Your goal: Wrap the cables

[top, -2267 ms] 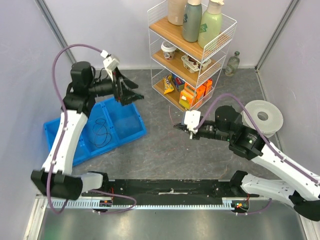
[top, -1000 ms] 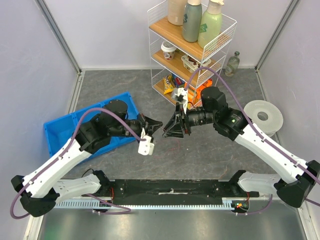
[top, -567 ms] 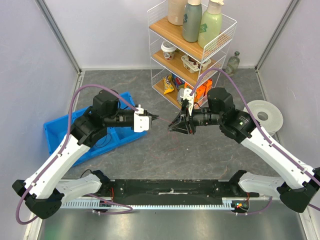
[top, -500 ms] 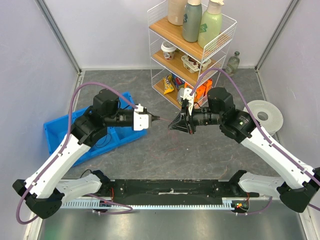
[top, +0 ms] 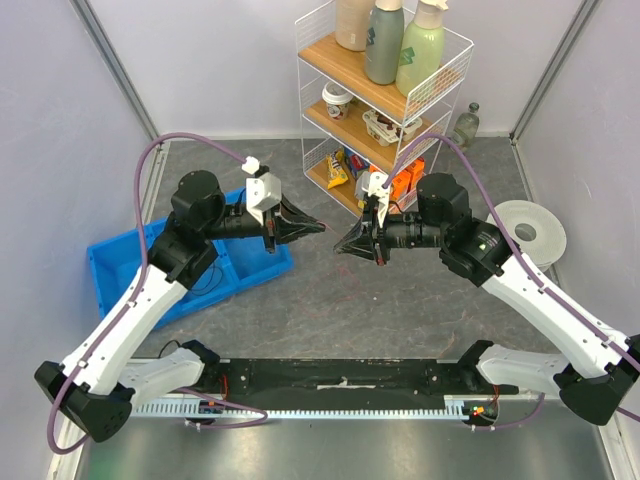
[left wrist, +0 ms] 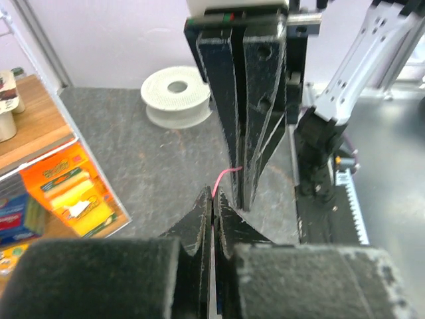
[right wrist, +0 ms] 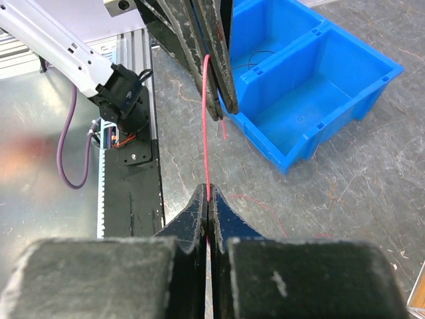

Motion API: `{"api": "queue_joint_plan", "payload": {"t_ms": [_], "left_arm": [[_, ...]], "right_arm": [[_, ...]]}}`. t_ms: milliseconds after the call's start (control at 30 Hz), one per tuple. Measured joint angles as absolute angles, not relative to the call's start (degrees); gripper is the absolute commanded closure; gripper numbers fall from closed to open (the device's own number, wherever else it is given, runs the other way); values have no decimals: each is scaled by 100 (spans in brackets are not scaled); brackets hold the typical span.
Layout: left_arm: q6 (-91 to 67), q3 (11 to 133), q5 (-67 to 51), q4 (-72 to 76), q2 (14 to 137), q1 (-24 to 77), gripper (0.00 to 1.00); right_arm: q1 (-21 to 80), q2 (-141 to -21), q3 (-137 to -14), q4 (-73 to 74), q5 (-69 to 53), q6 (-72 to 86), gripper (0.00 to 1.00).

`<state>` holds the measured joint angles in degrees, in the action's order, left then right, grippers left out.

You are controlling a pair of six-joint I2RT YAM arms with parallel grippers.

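Note:
A thin red cable [right wrist: 205, 126] runs between my two grippers, held above the grey floor. My left gripper [top: 320, 226] is shut on one end of it; in the left wrist view the cable [left wrist: 226, 177] comes out of its closed tips [left wrist: 214, 198]. My right gripper [top: 340, 245] is shut on the cable too, its tips [right wrist: 208, 193] pinching it. The two grippers face each other tip to tip, a short gap apart. More red cable [right wrist: 262, 206] lies loose on the floor below. A thin black cable [top: 203, 262] lies in the blue bin [top: 262, 262].
A white wire shelf [top: 380, 100] with bottles, cups and snack packs stands behind the grippers. A white spool [top: 527, 235] sits at the right. The blue two-compartment bin lies at the left. A black rail [top: 340, 378] runs along the near edge.
My left arm swung from the bin over to the middle and closed on the red cable. In the last half second its wrist rose and turned, and the grippers stayed tip to tip.

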<state>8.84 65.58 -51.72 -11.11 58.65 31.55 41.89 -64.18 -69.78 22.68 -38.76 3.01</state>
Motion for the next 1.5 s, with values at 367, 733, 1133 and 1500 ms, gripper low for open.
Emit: {"api": "queue_joint_plan", "payload": {"t_ms": [367,733,1133,1500], "left_arm": [[-2058,5863,-5502,1315,5907,3151,98],[-3470,5474,-4783,2453,5955,3151,98],[-3957,5242,-4517,2794,5951,3148,98],[-4023,5210,-4536,2803,5835,3028,98]], "right_arm": [[4189,-6493,-6914,1863,-3966,495,100],[4429,-6578,-6816,1369,-4025,760,100],[4484,-6617,-6785,1260,-3962,773,45],[4359,-6106,-6775,1568,-3343,486,21]]}}
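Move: Shut on the same pink cable, the two hands nearly meet: from the right hand, the left gripper's fingertips are about 4 cm left, 2 cm ahead and 3 cm higher. Loose cable loops lie on the table almost straight below it, roughly 32 cm down; the blue bin is some 32 cm left and 6 cm ahead, the wire rack about 23 cm ahead and 6 cm right. For the left hand, the cable at the right fingertips is 4 cm right, 2 cm back and 3 cm lower. Keeping its pinch on the cable, the left hand rises about 3.5 cm, tips its fingers up some 20 degrees and rolls its top forward. The right hand, still gripping, follows about 2.5 cm to its left, then opens wide, lets go of the cable and backs off right by the same amount while rising a little. ##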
